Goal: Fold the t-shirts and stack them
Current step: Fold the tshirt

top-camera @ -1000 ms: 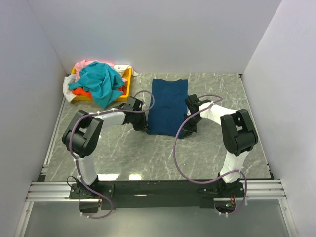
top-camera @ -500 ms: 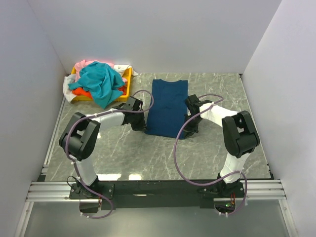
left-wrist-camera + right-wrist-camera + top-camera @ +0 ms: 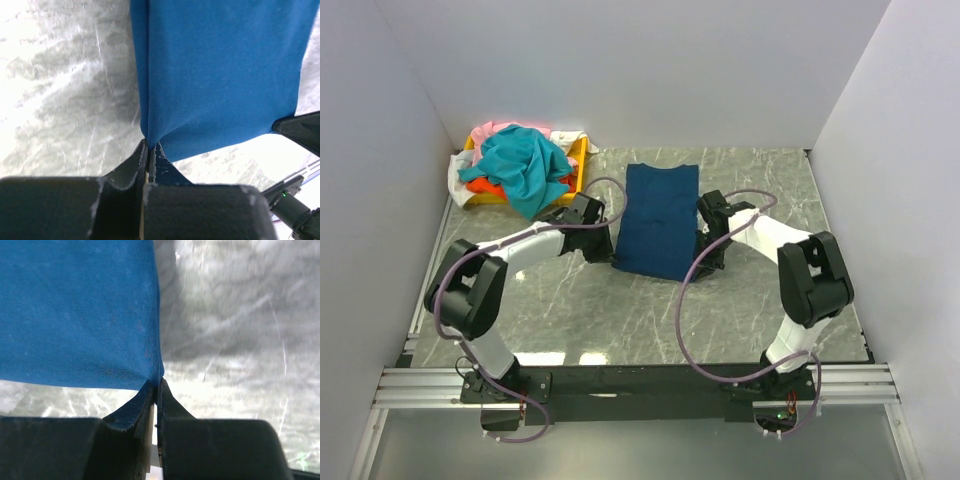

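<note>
A navy blue t-shirt (image 3: 658,218) lies folded into a long strip in the middle of the marble table (image 3: 760,310). My left gripper (image 3: 608,252) is shut on its near left corner, and my right gripper (image 3: 704,258) is shut on its near right corner. The near hem is lifted off the table between them. In the left wrist view the navy cloth (image 3: 220,70) runs into the pinched jaws of the left gripper (image 3: 149,146). The right wrist view shows the same cloth (image 3: 75,310) caught in the right gripper (image 3: 157,384). A teal t-shirt (image 3: 523,165) tops a heap with orange (image 3: 485,186), pink (image 3: 498,128) and white (image 3: 456,176) ones.
The heap of shirts fills a yellow tray (image 3: 578,160) at the back left corner. White walls close in the table on three sides. Purple cables (image 3: 682,310) loop from both arms over the near half of the table.
Both grippers have lifted the navy shirt's near hem a little. The strip now looks shorter from above. The left arm's elbow has swung out to the left.
</note>
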Controlling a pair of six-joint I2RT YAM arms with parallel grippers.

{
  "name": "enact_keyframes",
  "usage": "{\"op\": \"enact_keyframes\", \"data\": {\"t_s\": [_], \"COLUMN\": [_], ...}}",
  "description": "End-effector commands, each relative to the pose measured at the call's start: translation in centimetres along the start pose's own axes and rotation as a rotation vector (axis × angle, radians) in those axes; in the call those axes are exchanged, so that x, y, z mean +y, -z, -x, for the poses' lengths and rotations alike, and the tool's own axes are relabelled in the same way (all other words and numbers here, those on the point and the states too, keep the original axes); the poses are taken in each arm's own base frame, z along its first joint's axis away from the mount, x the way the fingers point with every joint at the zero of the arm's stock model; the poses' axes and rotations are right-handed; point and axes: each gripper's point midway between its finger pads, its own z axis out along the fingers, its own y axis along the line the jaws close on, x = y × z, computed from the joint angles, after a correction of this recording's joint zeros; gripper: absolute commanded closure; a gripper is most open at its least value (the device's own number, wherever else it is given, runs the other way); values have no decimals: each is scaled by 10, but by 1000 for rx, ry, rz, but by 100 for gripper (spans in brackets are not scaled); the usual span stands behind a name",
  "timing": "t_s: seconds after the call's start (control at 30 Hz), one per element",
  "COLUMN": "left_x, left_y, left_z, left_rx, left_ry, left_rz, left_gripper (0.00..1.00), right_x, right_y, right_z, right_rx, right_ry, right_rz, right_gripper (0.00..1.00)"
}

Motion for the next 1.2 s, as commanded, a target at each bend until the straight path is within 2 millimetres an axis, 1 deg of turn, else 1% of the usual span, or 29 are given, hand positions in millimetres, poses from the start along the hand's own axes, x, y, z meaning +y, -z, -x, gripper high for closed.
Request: {"op": "enact_keyframes", "data": {"t_s": [0.0, 0.07, 0.2, 0.23, 0.3, 0.33, 0.4, 0.43, 0.5, 0.53, 0.6, 0.63, 0.7, 0.77, 0.8, 0.87, 0.9, 0.97, 1.0, 1.03, 1.07, 1.1, 1.13, 1.17], "left_x": [7, 5, 10, 11, 14, 16, 20, 18, 23, 19, 21, 16, 12, 3, -4, -9, -14, -15, -15, -15, -15, -16, -18, -19], "left_y": [22, 31, 46, 54, 61, 69, 75, 84, 93, 102, 112, 120, 128, 136, 140, 141, 143, 136, 135, 129, 127, 128, 121, 118], "left_z": [5, 4, -6, -11, -18, -24, -34, -37, -48, -50, -59, -61, -63, -60, -54, -45, -38, -29, -21, -13, -7, 4, 13, 19], "left_rx": [-40, -47, -24, -14, 5, 18, 42, 39, 69, 60, 81, 77, 73, 63, 46, 28, 11, -5, -18, -29, -41, -64, -75, -82], "left_ry": [-1, -2, -3, -2, -2, -1, 5, 7, 21, 28, 46, 59, 73, 80, 75, 66, 61, 53, 56, 53, 55, 56, 57, 57], "left_rz": [50, 49, 66, 72, 76, 84, 90, 78, 91, 73, 73, 51, 34, -1, -21, -25, -32, -27, -27, -29, -32, -43, -53, -59], "left_gripper": [100, 100, 100, 100, 100, 100, 100, 100, 100, 100, 100, 100, 100, 100, 100, 100, 100, 100, 100, 100, 100, 100, 100, 100], "right_x": [-9, -8, -9, -9, -9, -10, -11, -12, -12, -12, -10, -9, -7, -3, 3, 8, 13, 14, 16, 17, 17, 20, 22, 24], "right_y": [26, 35, 49, 52, 60, 63, 70, 72, 79, 82, 93, 98, 110, 122, 131, 137, 142, 140, 140, 139, 135, 136, 136, 132], "right_z": [-15, -20, -32, -36, -45, -49, -60, -64, -77, -81, -92, -95, -100, -96, -90, -81, -74, -61, -55, -50, -42, -35, -30, -22], "right_rx": [-9, -14, -16, -13, -14, -13, -8, -7, 4, 4, 2, -4, -19, -53, -80, -113, -139, -161, -171, -179, -190, -203, -211, -219], "right_ry": [20, 23, 27, 30, 41, 44, 51, 55, 57, 60, 60, 58, 42, 35, 31, 29, 32, 35, 35, 35, 33, 34, 35, 37], "right_rz": [-36, -31, -30, -33, -41, -44, -49, -50, -54, -53, -49, -42, -28, -8, 9, 11, 17, -1, -1, -4, -13, -6, -4, -6], "right_gripper": [100, 100, 100, 100, 100, 100, 100, 100, 100, 100, 100, 100, 100, 100, 100, 100, 100, 100, 100, 100, 100, 100, 100, 100]}}
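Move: Each hand already holds a near corner of the blue t-shirt's hem, a few centimetres above the table. The shirt's collar end lies about 24 cm ahead of the left hand and 12 cm to its right. From the right hand it lies some 27 cm ahead and 8 cm left. The yellow bin of clothes stands about 21 cm ahead of the left hand and 20 cm left. Keeping the hem corners pinched, both hands rise and pull back about 10 cm, then swing forward some 4 cm. ##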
